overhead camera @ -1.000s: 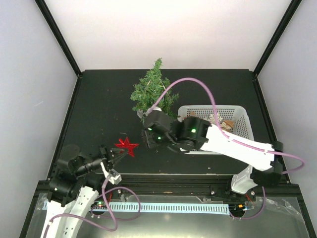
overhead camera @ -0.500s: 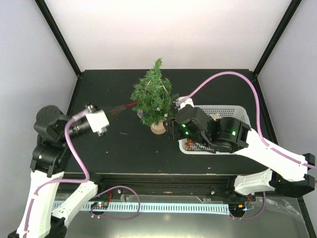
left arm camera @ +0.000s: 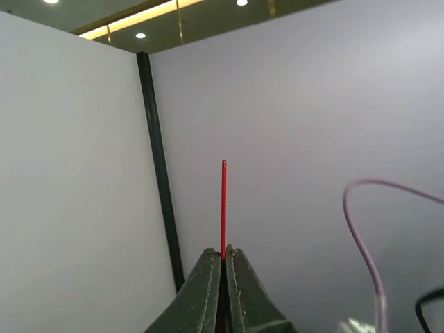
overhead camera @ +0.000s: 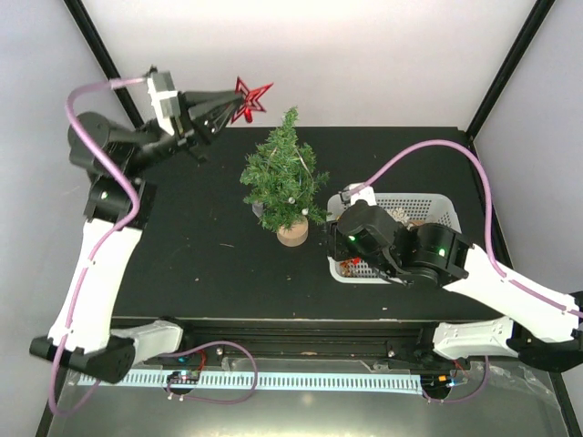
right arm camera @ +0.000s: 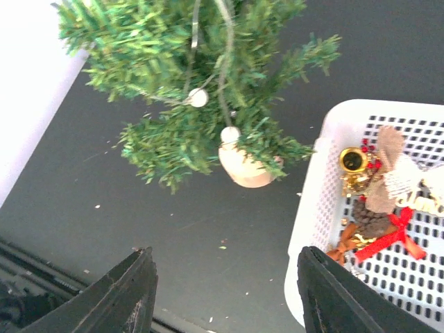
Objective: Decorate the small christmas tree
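Observation:
The small christmas tree (overhead camera: 284, 177) stands upright on its round wooden base (overhead camera: 292, 234) in the middle of the black table, with a string of white beads (right arm camera: 198, 97) on its branches. My left gripper (overhead camera: 235, 106) is raised high, above and to the back left of the treetop, shut on a red star (overhead camera: 250, 97). In the left wrist view the star (left arm camera: 223, 205) shows edge-on as a thin red line rising from the closed gripper (left arm camera: 223, 253). My right gripper (right arm camera: 225, 260) hangs open and empty over the table, between the tree's base (right arm camera: 246, 166) and the white basket (right arm camera: 316, 208).
The white basket (overhead camera: 442, 208) to the right of the tree holds several ornaments, among them a gold bell (right arm camera: 352, 161) and a pine cone with a red bow (right arm camera: 378, 225). White walls and black frame posts (overhead camera: 109, 68) enclose the table. A purple cable (left arm camera: 361, 236) loops near the left wrist.
My left arm has swung up from the table's front left to high beside the treetop, carrying the star. My right arm has drawn back from the tree to the basket's left edge, jaws wider.

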Robot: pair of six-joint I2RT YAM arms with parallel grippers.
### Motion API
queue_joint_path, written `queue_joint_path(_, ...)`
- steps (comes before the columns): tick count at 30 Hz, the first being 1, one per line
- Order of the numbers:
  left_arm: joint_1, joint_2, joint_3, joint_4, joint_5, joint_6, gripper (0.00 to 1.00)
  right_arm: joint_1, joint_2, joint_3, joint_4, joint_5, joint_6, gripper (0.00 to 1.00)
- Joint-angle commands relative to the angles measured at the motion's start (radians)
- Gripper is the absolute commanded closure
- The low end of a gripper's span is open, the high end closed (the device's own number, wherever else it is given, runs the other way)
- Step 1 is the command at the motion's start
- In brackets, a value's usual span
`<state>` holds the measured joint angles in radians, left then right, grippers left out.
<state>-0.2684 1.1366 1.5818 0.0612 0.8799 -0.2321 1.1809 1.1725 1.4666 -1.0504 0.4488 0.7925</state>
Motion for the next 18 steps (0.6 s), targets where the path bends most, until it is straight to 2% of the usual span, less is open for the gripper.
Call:
queue_joint_path(1,0.008,0.127,0.097,0.205,0.022,-0.272,0.98,-0.045,-0.036,-0.037,-0.003,0.058,0.003,0.43)
queue_joint_path(10,-0.011,0.317,0.27,0.178,0.074,-0.263,0.99,-0.143,-0.003,-0.064,0.065,0.003,-0.076,0.44)
queue_joint_path(18,-0.12,0.382,0.346,0.081,0.087,-0.142,0.99,-0.169,0.025,-0.067,0.1,-0.028,-0.1,0.44)
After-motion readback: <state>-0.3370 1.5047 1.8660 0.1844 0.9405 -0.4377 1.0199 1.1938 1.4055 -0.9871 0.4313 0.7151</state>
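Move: The left gripper already holds the red star well above table height; the treetop lies roughly 23 cm ahead of that hand, 7 cm to its right and 20 cm lower. The white basket's middle is about 24 cm ahead of it, 36 cm right and 57 cm down. From the open right hand, the tree's middle is some 26 cm ahead, 8 cm left and 13 cm below; the basket is about 26 cm ahead, 21 cm right and 30 cm below. Still pinching the red star in its shut fingers, the left hand carries it forward and to the right towards the treetop, about 8 cm out, then keeps going right with a slight draw back, turning some 10 degrees clockwise at nearly constant height. The empty right hand, fingers half open, eases about 4 cm forward towards the tree, drifting right and sinking a little. ##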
